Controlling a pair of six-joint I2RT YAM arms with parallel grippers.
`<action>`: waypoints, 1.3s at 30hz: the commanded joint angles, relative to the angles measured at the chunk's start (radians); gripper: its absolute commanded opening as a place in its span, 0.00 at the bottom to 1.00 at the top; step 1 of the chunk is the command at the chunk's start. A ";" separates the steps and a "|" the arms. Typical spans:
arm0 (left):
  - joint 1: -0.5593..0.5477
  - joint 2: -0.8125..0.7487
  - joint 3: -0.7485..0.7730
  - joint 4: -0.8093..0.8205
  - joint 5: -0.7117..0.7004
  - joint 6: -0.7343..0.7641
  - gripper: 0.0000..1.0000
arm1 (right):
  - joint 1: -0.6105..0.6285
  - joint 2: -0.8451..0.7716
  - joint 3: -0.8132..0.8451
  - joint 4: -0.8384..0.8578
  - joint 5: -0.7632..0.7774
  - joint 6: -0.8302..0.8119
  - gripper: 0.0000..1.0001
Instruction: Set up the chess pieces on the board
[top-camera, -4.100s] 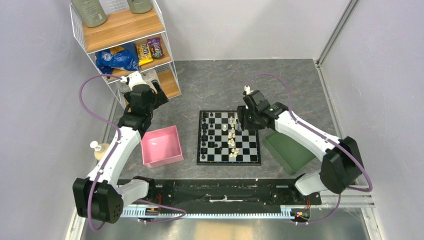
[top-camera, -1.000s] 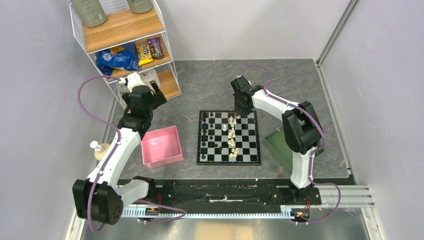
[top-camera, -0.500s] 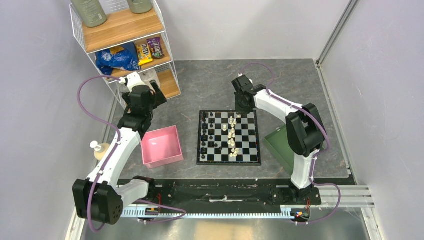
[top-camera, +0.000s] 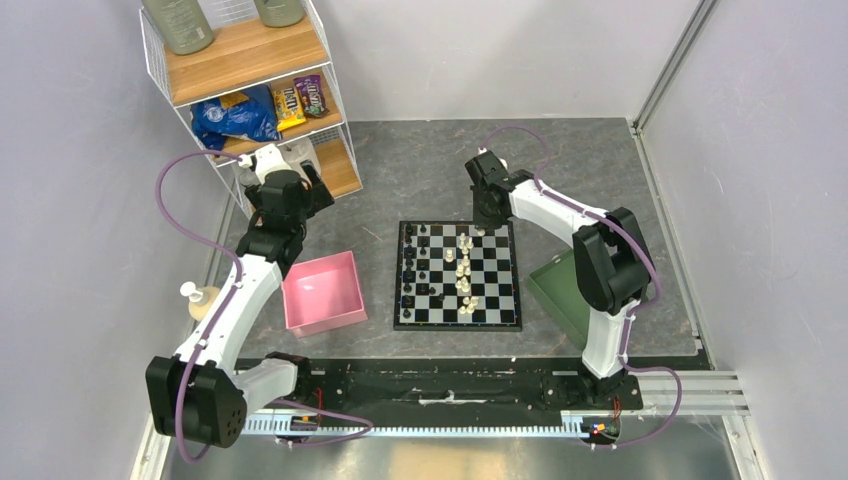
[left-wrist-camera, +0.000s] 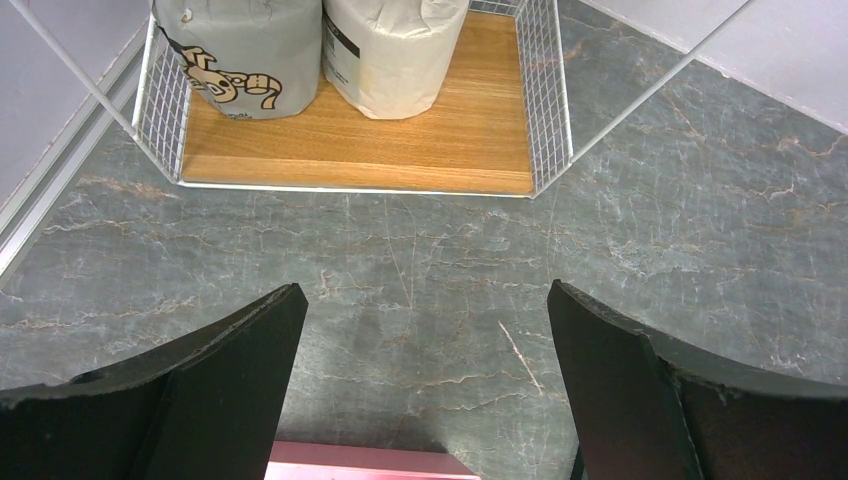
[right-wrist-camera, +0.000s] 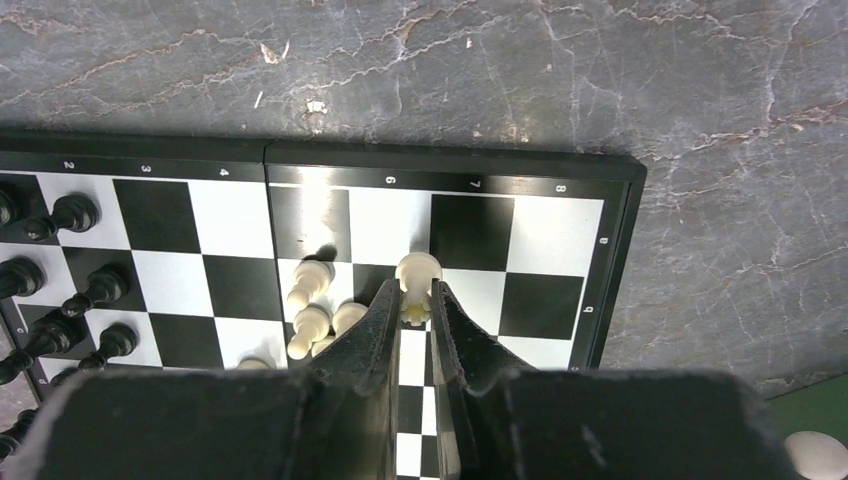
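The board (top-camera: 500, 290) lies mid-table. Black chess pieces (top-camera: 412, 268) stand in its left columns and white ones (top-camera: 464, 272) cluster down the middle. My right gripper (top-camera: 487, 215) hangs over the board's far edge. In the right wrist view it (right-wrist-camera: 412, 300) is shut on a white chess piece (right-wrist-camera: 417, 272), whose round base sticks out past the fingertips. Several other white pieces (right-wrist-camera: 310, 285) stand just left of it, and black pieces (right-wrist-camera: 70, 215) sit at the far left. My left gripper (left-wrist-camera: 425, 330) is open and empty above bare floor in front of the shelf.
A pink tray (top-camera: 322, 292) sits left of the board and a green tray (top-camera: 565, 290) sits right of it, with a white piece (right-wrist-camera: 815, 455) showing there. A wire shelf (top-camera: 250, 60) with snacks stands at the back left, with paper rolls (left-wrist-camera: 250, 50) on its lowest level.
The right arm swung from the board's right side to its far edge. In the last second its jaws closed on the white piece. The left arm has not moved.
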 joint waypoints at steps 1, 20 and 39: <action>0.003 -0.002 0.009 0.027 -0.010 0.023 1.00 | -0.019 -0.046 0.008 -0.001 0.027 -0.013 0.15; 0.003 -0.001 0.007 0.029 -0.009 0.023 1.00 | -0.112 -0.056 -0.055 0.016 0.045 -0.029 0.16; 0.003 0.001 0.006 0.031 -0.002 0.021 1.00 | -0.121 -0.086 -0.015 -0.008 0.017 -0.053 0.47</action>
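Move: The right fingers already pinch the white rook; its goal, the board's far-right corner square, lies about 6 cm to the right, 1 cm ahead and 5 cm below that hand. A cluster of white pieces stands roughly 4 cm left and 3 cm back, a lone white piece some 8 cm left and 6 cm back, both about 3 cm lower. From the left hand the corner square is some 47 cm right, roughly level fore and aft, 20 cm below. Keeping its pinch on the white rook, the right hand carries it about 5.5 cm to the right, away from the clustered white pieces, easing slightly forward and sinking roughly 1 cm on the way to the empty corner square. The wrist turns some 5 degrees clockwise; once halted there, the fingers open and let go of the rook. ##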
